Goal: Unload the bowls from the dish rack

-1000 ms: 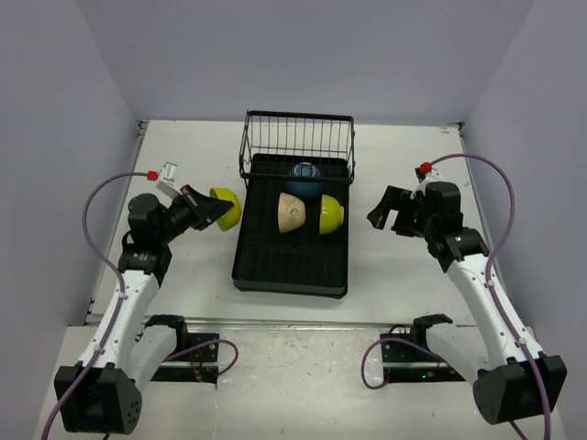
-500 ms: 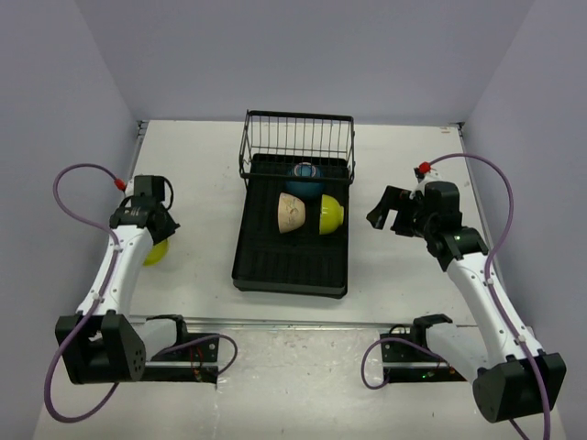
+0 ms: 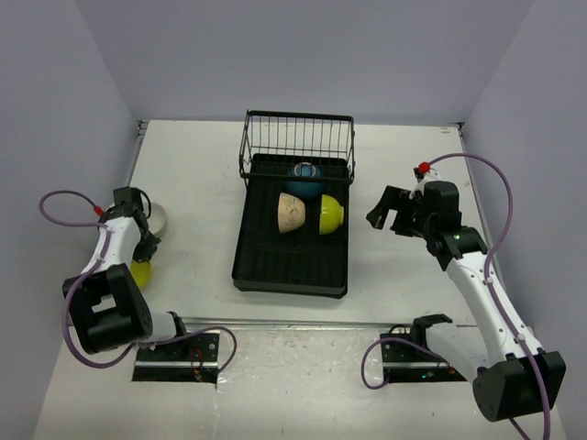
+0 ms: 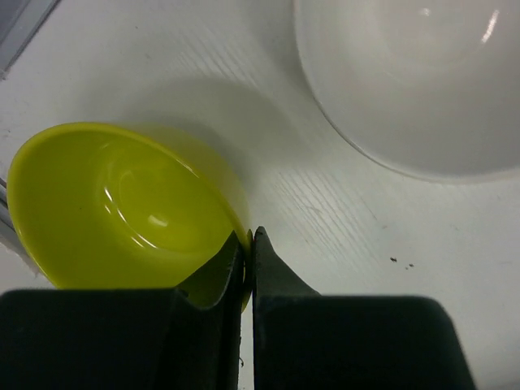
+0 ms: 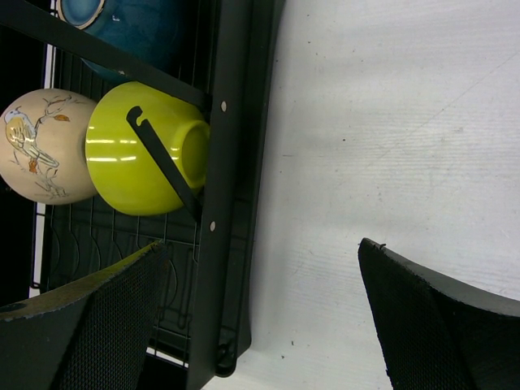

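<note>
My left gripper (image 3: 140, 255) is at the far left of the table, shut on the rim of a lime bowl (image 3: 139, 273). In the left wrist view the fingertips (image 4: 262, 240) pinch that rim, and the lime bowl (image 4: 122, 203) is tilted low over the table. A cream bowl (image 3: 154, 217) stands beside it and shows pale in the left wrist view (image 4: 414, 81). The black dish rack (image 3: 289, 266) holds a dark blue bowl (image 3: 305, 179), a cream bowl (image 3: 291, 212) and a lime bowl (image 3: 329, 214). My right gripper (image 3: 390, 209) is open and empty, right of the rack.
The rack's wire basket frame (image 3: 298, 142) stands at its far end. The right wrist view shows the rack's right rim (image 5: 231, 203), with the lime bowl (image 5: 142, 154), a bird-painted cream bowl (image 5: 41, 146) and the blue bowl (image 5: 130, 24) behind it. Walls close in the left, right and far sides.
My left arm swung from beside the rack to the far left and lowered the lime bowl next to the cream bowl. The right arm has not moved.
</note>
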`<state>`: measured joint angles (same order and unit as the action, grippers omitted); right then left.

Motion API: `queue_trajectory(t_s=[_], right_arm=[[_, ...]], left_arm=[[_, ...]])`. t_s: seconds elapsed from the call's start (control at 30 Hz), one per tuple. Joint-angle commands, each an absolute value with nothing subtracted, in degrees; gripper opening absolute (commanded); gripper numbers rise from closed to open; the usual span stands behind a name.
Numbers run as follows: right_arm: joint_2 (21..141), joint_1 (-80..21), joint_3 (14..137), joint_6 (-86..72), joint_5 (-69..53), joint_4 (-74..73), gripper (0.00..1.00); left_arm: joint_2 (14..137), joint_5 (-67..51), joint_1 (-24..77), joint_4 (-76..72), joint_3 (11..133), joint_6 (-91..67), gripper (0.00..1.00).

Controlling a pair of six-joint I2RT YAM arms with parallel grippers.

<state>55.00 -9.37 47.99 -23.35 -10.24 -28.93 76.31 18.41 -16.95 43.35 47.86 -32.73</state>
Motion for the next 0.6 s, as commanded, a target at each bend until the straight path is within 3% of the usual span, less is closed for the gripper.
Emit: queue_trajectory(t_s=[0.0,0.2,0.3,0.37,0.5,0.57], right_arm=[[54.75,-9.58,49.22,-23.47,-11.42,-27.51,0.99],[55.37,-9.58,49.48,-23.38,-11.34,-27.25,0.99],[55.63,-9.58,49.39,-23.47,-11.43,-27.07,0.99],[55.81,-9.67,49.31,-23.38,-11.34,-26.9,0.99],[56.25,-9.67,49.57,-23.38,-11.43,-26.81,0.99],[56.25,-9.58,49.66,-23.38,-11.43,-26.81,0.99]], left_arm=[[78.3,17.5,-20.82,38.59,48.16,-30.06,0.0],[80.59,16.09,-22.85,36.57,47.73,-28.21,0.01],[80.68,13.72,-23.11,36.12,47.55,-28.12,0.18],[80.6,12.84,-23.12,36.04,47.29,-28.56,0.21],[78.94,9.94,-23.2,36.03,47.55,-29.27,0.51],[75.87,8.45,-23.12,36.21,48.77,-29.88,0.58]])
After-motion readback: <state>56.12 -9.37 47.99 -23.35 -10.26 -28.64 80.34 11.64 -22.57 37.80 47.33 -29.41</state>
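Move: The yellow-green bowl hangs by its rim from the left hand's shut fingers, its middle some 5 cm back of the hand, 2 cm to its left and 3 cm below, just over bare table. The white bowl already set down stands about 8 cm ahead and 2 cm to the right, also 3 cm lower. From the idle right hand the yellow-green bowl lies roughly 60 cm left, 12 cm back and 16 cm below. The yellow-green bowl, still pinched by its rim, is carried about 2 cm left and lowered nearly 2 cm to the table beside the white bowl. There the left fingers open to about half and let go of the rim, one staying over the bowl's inside and one outside, while the hand eases about 1 cm forward and back to the right. ##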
